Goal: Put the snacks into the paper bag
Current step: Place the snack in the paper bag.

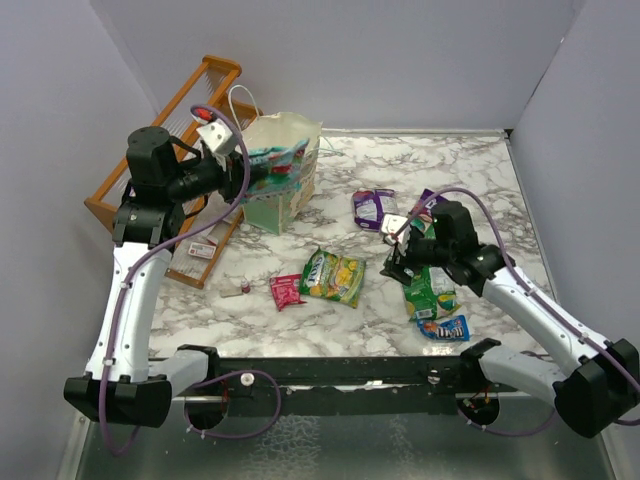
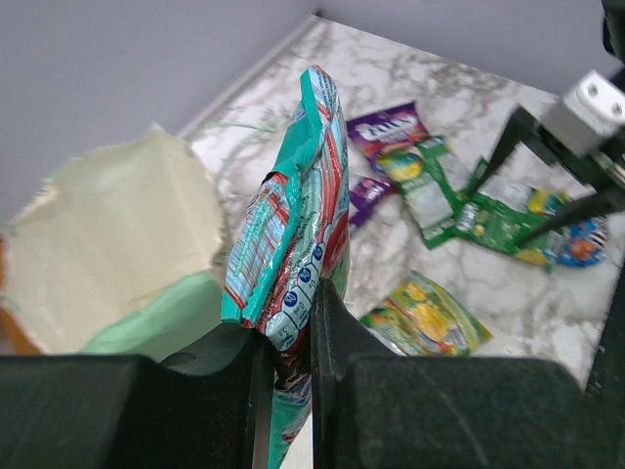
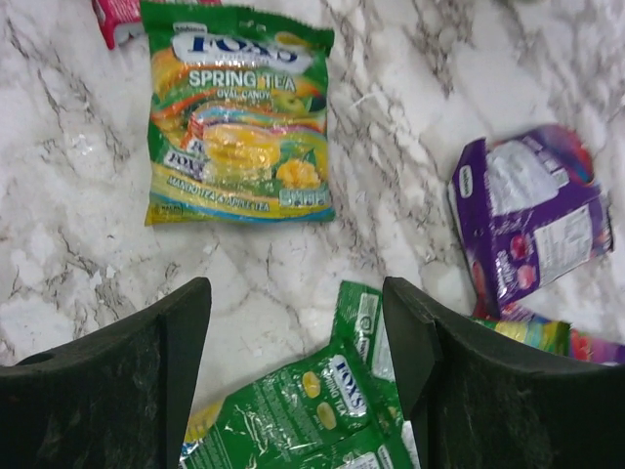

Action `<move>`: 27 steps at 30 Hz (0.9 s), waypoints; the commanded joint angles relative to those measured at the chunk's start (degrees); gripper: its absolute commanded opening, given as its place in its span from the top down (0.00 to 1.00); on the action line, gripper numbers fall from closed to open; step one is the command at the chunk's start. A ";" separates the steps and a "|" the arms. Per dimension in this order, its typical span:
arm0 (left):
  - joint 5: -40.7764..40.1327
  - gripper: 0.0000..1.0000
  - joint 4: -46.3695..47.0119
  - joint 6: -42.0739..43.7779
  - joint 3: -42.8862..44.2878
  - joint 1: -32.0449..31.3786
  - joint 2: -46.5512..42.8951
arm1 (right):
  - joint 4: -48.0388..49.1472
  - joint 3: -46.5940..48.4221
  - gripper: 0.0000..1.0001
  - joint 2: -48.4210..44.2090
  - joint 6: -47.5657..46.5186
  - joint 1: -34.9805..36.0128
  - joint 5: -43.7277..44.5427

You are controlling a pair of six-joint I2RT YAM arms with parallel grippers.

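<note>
My left gripper (image 2: 288, 352) is shut on a teal and red snack packet (image 2: 293, 225) and holds it sideways beside the open mouth of the paper bag (image 2: 117, 244). From above, the left gripper (image 1: 247, 172) is at the rim of the mint-green bag (image 1: 275, 208). My right gripper (image 3: 298, 322) is open just above a green packet (image 3: 312, 410), with nothing between its fingers. A yellow-green packet (image 3: 239, 117), a purple packet (image 3: 532, 225) and a red one (image 1: 286, 290) lie on the marble. A blue packet (image 1: 445, 327) lies near the right arm (image 1: 400, 262).
An orange wooden slatted rack (image 1: 190, 110) leans at the back left behind the left arm. A tiny red-capped tube (image 1: 240, 290) lies beside the red packet. Grey walls close the table on the left, back and right.
</note>
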 commanded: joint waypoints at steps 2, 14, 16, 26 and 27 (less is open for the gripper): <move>-15.61 1.00 6.27 -5.67 6.68 0.57 0.35 | 7.82 -2.72 0.29 -1.00 3.86 -0.65 5.42; -27.80 1.00 12.81 -9.46 18.00 0.42 11.95 | 6.21 -2.11 0.27 -6.79 7.32 -14.19 -1.50; -27.97 1.00 13.10 -10.28 20.17 0.20 14.83 | 6.49 -2.98 0.27 -7.37 6.61 -14.83 -1.41; -26.18 1.00 17.28 -6.86 21.07 -3.20 22.67 | 5.94 -2.91 0.27 -6.65 6.42 -15.71 -2.29; -26.25 1.00 17.90 -6.10 20.28 -3.35 22.78 | 5.85 -2.91 0.27 -6.40 6.38 -15.67 -2.43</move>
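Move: From the left hand, which still holds the teal snack, the paper bag's mouth is about 14 cm ahead, 4 cm right and 12 cm lower; the wooden rack stands 12 cm ahead, 16 cm left. From the empty right hand, the upper green packet lies about 10 cm ahead, 5 cm right, the lower one 9 cm right, 1 cm back, both 15 cm down; the bag's mouth is 20 cm ahead, 23 cm left. Left hand carries the snack some 16 cm forward over the bag, turning counter-clockwise; open right hand shifts right. ##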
